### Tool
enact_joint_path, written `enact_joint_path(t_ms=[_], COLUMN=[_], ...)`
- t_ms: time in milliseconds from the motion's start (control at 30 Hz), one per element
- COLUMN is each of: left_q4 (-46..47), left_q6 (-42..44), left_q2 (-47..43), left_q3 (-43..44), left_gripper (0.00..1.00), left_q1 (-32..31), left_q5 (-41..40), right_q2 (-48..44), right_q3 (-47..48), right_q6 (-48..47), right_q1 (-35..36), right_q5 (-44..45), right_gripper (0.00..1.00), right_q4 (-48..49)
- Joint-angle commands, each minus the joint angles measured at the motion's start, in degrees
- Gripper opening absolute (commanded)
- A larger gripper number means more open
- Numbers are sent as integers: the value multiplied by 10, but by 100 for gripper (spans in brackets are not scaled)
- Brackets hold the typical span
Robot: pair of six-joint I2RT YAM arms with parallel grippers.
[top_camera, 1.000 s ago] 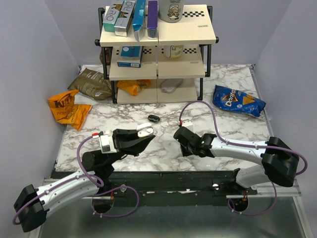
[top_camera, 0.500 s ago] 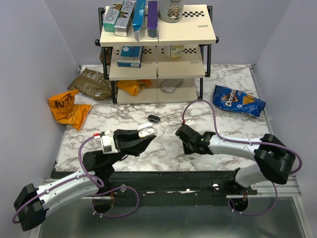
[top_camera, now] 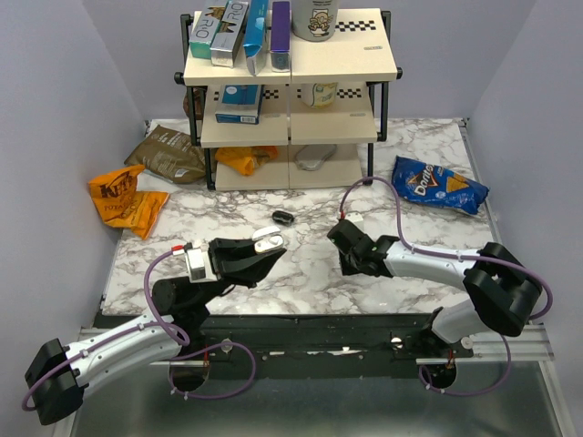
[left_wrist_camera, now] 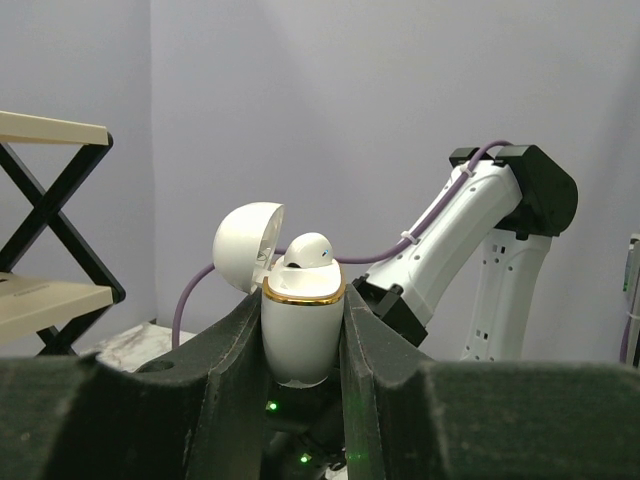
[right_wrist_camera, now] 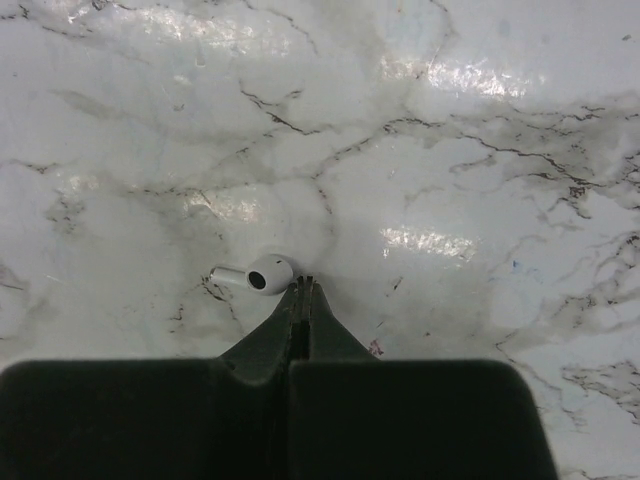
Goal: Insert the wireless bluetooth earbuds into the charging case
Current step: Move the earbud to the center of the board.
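My left gripper (left_wrist_camera: 303,330) is shut on a white charging case (left_wrist_camera: 302,335) with a gold rim, held upright above the table. Its lid (left_wrist_camera: 246,246) is open and one white earbud (left_wrist_camera: 308,251) sits in it. The case also shows in the top view (top_camera: 266,240), in the left gripper (top_camera: 271,248). A second white earbud (right_wrist_camera: 262,275) lies on the marble, just left of my right gripper (right_wrist_camera: 303,286), whose tips are shut and empty, about touching it. In the top view the right gripper (top_camera: 340,235) is at mid-table; that earbud is hidden there.
A small black oval object (top_camera: 282,217) lies on the marble table (top_camera: 301,273) between the grippers and the shelf rack (top_camera: 290,100). Snack bags lie at the left (top_camera: 123,196), back left (top_camera: 168,153) and right (top_camera: 437,185).
The right gripper has shifted a little to the right and farther back on the table. The left gripper with the case has stayed put.
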Motion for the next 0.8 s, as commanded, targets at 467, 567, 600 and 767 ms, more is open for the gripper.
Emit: enact_joint_path(t_ms=[467, 567, 600, 767], left_q4=[2, 2, 2, 0], left_q6=[13, 12, 12, 13], left_q2=[-3, -4, -4, -6], left_q3=[-7, -8, -8, -7], left_gripper=[0, 0, 0, 0], left_q1=[-3, -4, -4, -4], left_q5=[-10, -11, -11, -12], right_q2=[77, 87, 88, 49], right_q3=[74, 89, 95, 95], right_q6=[-84, -97, -98, -79], right_q1=[-16, -15, -16, -29], right_q5=[-16, -14, -9, 14], right_gripper=[8, 13, 16, 31], right_q4=[42, 43, 41, 17])
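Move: The white earbud lies on the table right beside the right hand's shut fingertips, about 2 cm to their left, level with them fore and aft and perhaps 1 cm lower. A small black case lies some 13 cm farther out and 14 cm to the left of this hand. From the left hand, which still holds the open charging case up high, the earbud is roughly 11 cm ahead, 15 cm to the right and 35 cm below. The earbud starts right against the shut fingertips of the right hand, which slides forward and to the left, low over the table, about 5 cm in all, turning some 5 degrees counter-clockwise. Midway the fingers begin to part, reaching about a quarter open, and the hand rises roughly 1 cm at the very end. ##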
